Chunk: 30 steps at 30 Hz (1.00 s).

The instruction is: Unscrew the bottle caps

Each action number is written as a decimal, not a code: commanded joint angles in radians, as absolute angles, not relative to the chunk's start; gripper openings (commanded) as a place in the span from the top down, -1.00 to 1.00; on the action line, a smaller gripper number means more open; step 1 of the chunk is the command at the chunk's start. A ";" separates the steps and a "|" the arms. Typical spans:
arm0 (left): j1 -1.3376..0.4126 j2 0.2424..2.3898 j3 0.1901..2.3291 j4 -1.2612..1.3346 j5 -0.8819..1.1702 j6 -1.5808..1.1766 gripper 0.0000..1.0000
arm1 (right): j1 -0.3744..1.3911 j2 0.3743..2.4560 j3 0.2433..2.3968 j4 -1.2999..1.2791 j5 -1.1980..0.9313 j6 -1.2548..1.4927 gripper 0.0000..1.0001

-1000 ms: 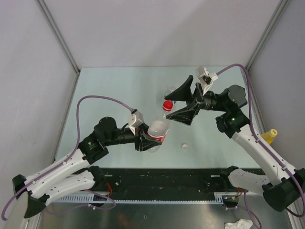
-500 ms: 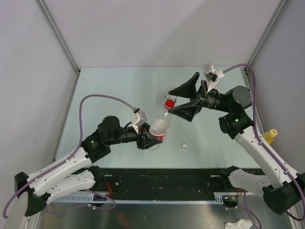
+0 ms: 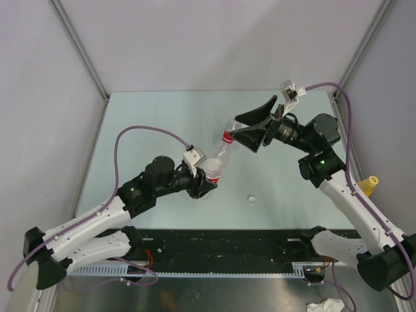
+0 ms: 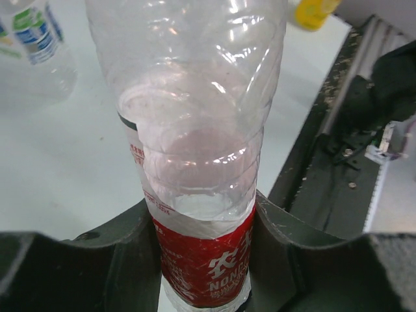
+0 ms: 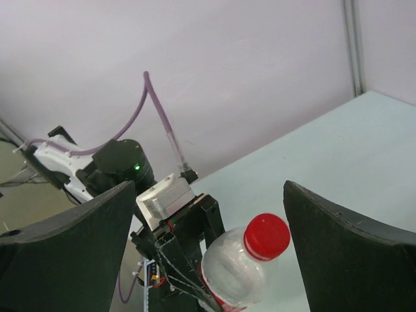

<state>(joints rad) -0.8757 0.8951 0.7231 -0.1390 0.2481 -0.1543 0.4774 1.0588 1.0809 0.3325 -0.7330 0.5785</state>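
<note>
A clear bottle [image 3: 214,168] with a red label [image 4: 205,260] is held tilted above the table, and my left gripper [image 4: 203,260] is shut on its labelled lower body. Its red cap [image 3: 227,136] [image 5: 266,235] points toward my right gripper [image 3: 239,128] [image 5: 208,250]. That gripper stands open, with one finger on each side of the cap and neither touching it. A white cap [image 3: 252,200] lies loose on the table. A bottle with a blue-green label [image 4: 36,32] stands at the back. A yellow-capped bottle [image 3: 368,185] stands at the right edge.
Grey walls enclose the pale green table [image 3: 149,123] on three sides. A black rail [image 3: 221,244] runs along the near edge by the arm bases. Crumpled white paper [image 3: 325,305] lies at the bottom right.
My left arm has lowered and tilted the red-label bottle to the right. My right gripper has turned and come in so its open fingers flank the red cap.
</note>
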 commanded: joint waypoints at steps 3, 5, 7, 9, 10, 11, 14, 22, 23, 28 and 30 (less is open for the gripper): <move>-0.916 0.916 0.813 -0.234 -0.024 -0.112 1.00 | 0.463 1.106 1.106 0.236 -0.641 0.624 -0.98; -0.942 0.933 0.831 -0.262 -0.106 -0.105 1.00 | 0.460 1.121 1.111 0.209 -0.625 0.629 -0.96; -0.974 0.956 0.852 -0.296 -0.188 -0.099 1.00 | 0.458 1.131 1.119 0.174 -0.595 0.630 -0.95; -1.013 0.988 0.878 -0.335 -0.286 -0.098 1.00 | 0.457 1.139 1.133 0.125 -0.558 0.624 -0.91; -1.029 1.002 0.891 -0.352 -0.327 -0.099 1.00 | 0.457 1.146 1.142 0.096 -0.541 0.618 -0.90; -1.044 1.017 0.902 -0.370 -0.363 -0.102 1.00 | 0.457 1.152 1.151 0.068 -0.523 0.613 -0.88; -1.070 1.059 0.930 -0.401 -0.443 -0.114 1.00 | 0.456 1.180 1.174 -0.004 -0.496 0.608 -0.83; -1.106 1.148 0.991 -0.455 -0.534 -0.122 1.00 | 0.459 1.247 1.187 -0.069 -0.499 0.641 -0.59; -1.110 1.154 0.995 -0.458 -0.537 -0.122 1.00 | 0.459 1.251 1.188 -0.073 -0.496 0.642 -0.56; -1.118 1.174 1.006 -0.461 -0.540 -0.124 1.00 | 0.458 1.275 1.190 -0.076 -0.509 0.654 -0.44; -1.119 1.176 1.006 -0.461 -0.540 -0.125 1.00 | 0.460 1.287 1.190 -0.067 -0.525 0.664 -0.38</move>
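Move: My left hand holds the red-capped bottle near its bottom. My right hand's open fingers are about 2 cm ahead, 7 right and 21 above it. From my right hand the red cap lies some 2 cm ahead, 3 left and 5 below. The water bottle stands about 15 cm ahead, 2 right and far below, and the loose white cap lies on the table about 6 cm back, 6 right and 43 down. I sink my right hand about 13 cm while reaching some 8 cm forward, rolling it over by roughly 35 degrees so its fingers come round the red cap, and I narrow them by about a quarter without gripping. Meanwhile my left hand keeps its hold, goes forward, down and a little left, and tips its right side down while turning counter-clockwise, so the neck leans over to the right. ##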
